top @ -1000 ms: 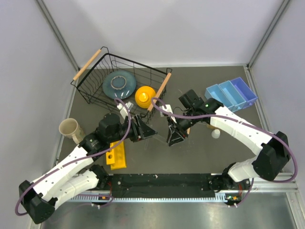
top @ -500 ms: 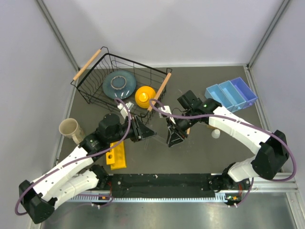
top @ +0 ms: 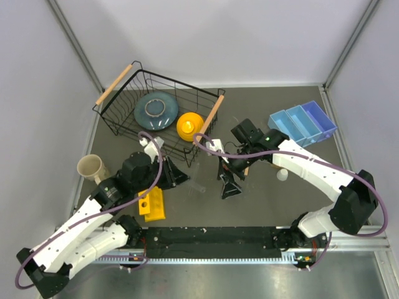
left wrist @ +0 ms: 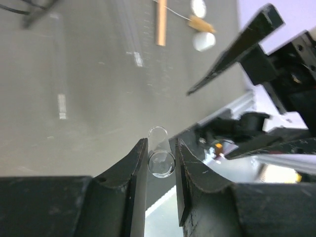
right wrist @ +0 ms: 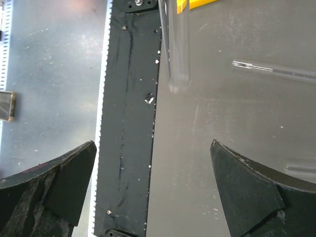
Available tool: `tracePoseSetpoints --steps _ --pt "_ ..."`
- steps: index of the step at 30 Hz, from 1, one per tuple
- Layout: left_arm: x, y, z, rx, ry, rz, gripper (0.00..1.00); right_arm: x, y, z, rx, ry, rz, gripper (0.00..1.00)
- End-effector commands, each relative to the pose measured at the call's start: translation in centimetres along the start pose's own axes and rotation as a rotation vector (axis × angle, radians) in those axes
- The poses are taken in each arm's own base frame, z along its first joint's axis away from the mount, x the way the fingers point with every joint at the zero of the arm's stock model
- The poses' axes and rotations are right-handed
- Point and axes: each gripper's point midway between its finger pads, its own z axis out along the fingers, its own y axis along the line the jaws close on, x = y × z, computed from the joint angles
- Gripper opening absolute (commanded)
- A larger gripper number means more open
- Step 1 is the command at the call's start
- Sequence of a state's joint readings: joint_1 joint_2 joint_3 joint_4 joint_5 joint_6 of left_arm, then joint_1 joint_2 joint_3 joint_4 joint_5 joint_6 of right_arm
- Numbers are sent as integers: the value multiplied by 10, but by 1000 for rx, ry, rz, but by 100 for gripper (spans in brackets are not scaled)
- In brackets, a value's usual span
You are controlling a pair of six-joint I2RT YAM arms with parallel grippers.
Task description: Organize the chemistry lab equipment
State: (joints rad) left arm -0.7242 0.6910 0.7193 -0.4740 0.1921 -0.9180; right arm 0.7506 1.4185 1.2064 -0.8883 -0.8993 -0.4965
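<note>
A slim clear glass tube (left wrist: 160, 159) is clamped between my left gripper's (left wrist: 161, 148) fingers, its open end facing the camera. In the top view the left gripper (top: 179, 177) holds the tube (top: 198, 182) out toward the right, above the table. My right gripper (top: 229, 187) stands wide open just right of the tube's free end, gripping nothing. In the right wrist view the tube (right wrist: 178, 44) hangs ahead of the open right gripper (right wrist: 153, 148). A pale wooden stick (left wrist: 161, 22), a small brown brush (left wrist: 202, 23) and two white round pieces (left wrist: 204, 42) lie on the table beyond.
A yellow block (top: 153, 204) lies by the left arm and a beige mug (top: 92, 168) stands at the left. The black wire basket (top: 118, 121) holds a blue-grey plate (top: 156, 109), with a yellow dome (top: 190, 124) beside it. Blue trays (top: 302, 123) sit back right. A white piece (top: 282, 175) lies under the right arm.
My right gripper has opened and let go of the glass tube. The left gripper shut on the tube and drew back to the left with it.
</note>
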Motion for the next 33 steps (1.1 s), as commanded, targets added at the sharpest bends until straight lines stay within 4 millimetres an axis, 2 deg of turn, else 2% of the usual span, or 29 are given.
tracePoseSetpoints --steps 1,3,4,9,16,21,25,33 --pt "-25 54 -34 -329 -86 142 4 -7 -6 -9 78 10 -77 99" --pt "-34 65 -44 -411 -99 184 4 -1 -12 -12 124 34 -81 99" --pt "-37 79 -52 -490 -107 192 4 0 -17 -16 148 34 -85 99" --pt "-55 106 -71 -686 -133 253 4 4 -26 -29 189 13 -54 99" --pt "-71 115 -67 -757 -149 298 5 7 -27 -33 190 -2 -37 99" --pt "-81 114 -67 -770 -177 314 5 7 -27 -34 192 -8 -32 99" --pt "-86 110 -70 -772 -190 325 5 6 -27 -34 187 -11 -29 99" --pt "-89 118 -66 -796 -182 345 5 6 -28 -34 184 -11 -22 99"
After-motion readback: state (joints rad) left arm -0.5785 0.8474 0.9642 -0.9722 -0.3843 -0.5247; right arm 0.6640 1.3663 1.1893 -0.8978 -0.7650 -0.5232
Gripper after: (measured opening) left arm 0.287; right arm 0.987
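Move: Still pinched in the left fingers, the test tube is bound for the yellow rack, whose middle lies about 15 cm to the left, 4 cm ahead and some 17 cm below. Two tubes already stand in it, roughly 10 and 14 cm ahead of the hand and 15 cm left. A loose tube lies on the table about 8 cm ahead and 4 cm right. From the empty right hand, the rack is around 32 cm left and 7 cm ahead. Swinging left about 15 cm and some 5 cm forward, the left hand carries the pinched tube to the yellow rack, sinking a few centimetres on the way. The wrist rolls some 45 degrees so the fingers turn from rightward to forward and down, bringing the tube upright. The right hand, already open, backs off about 4 cm forward and right, then waits. ##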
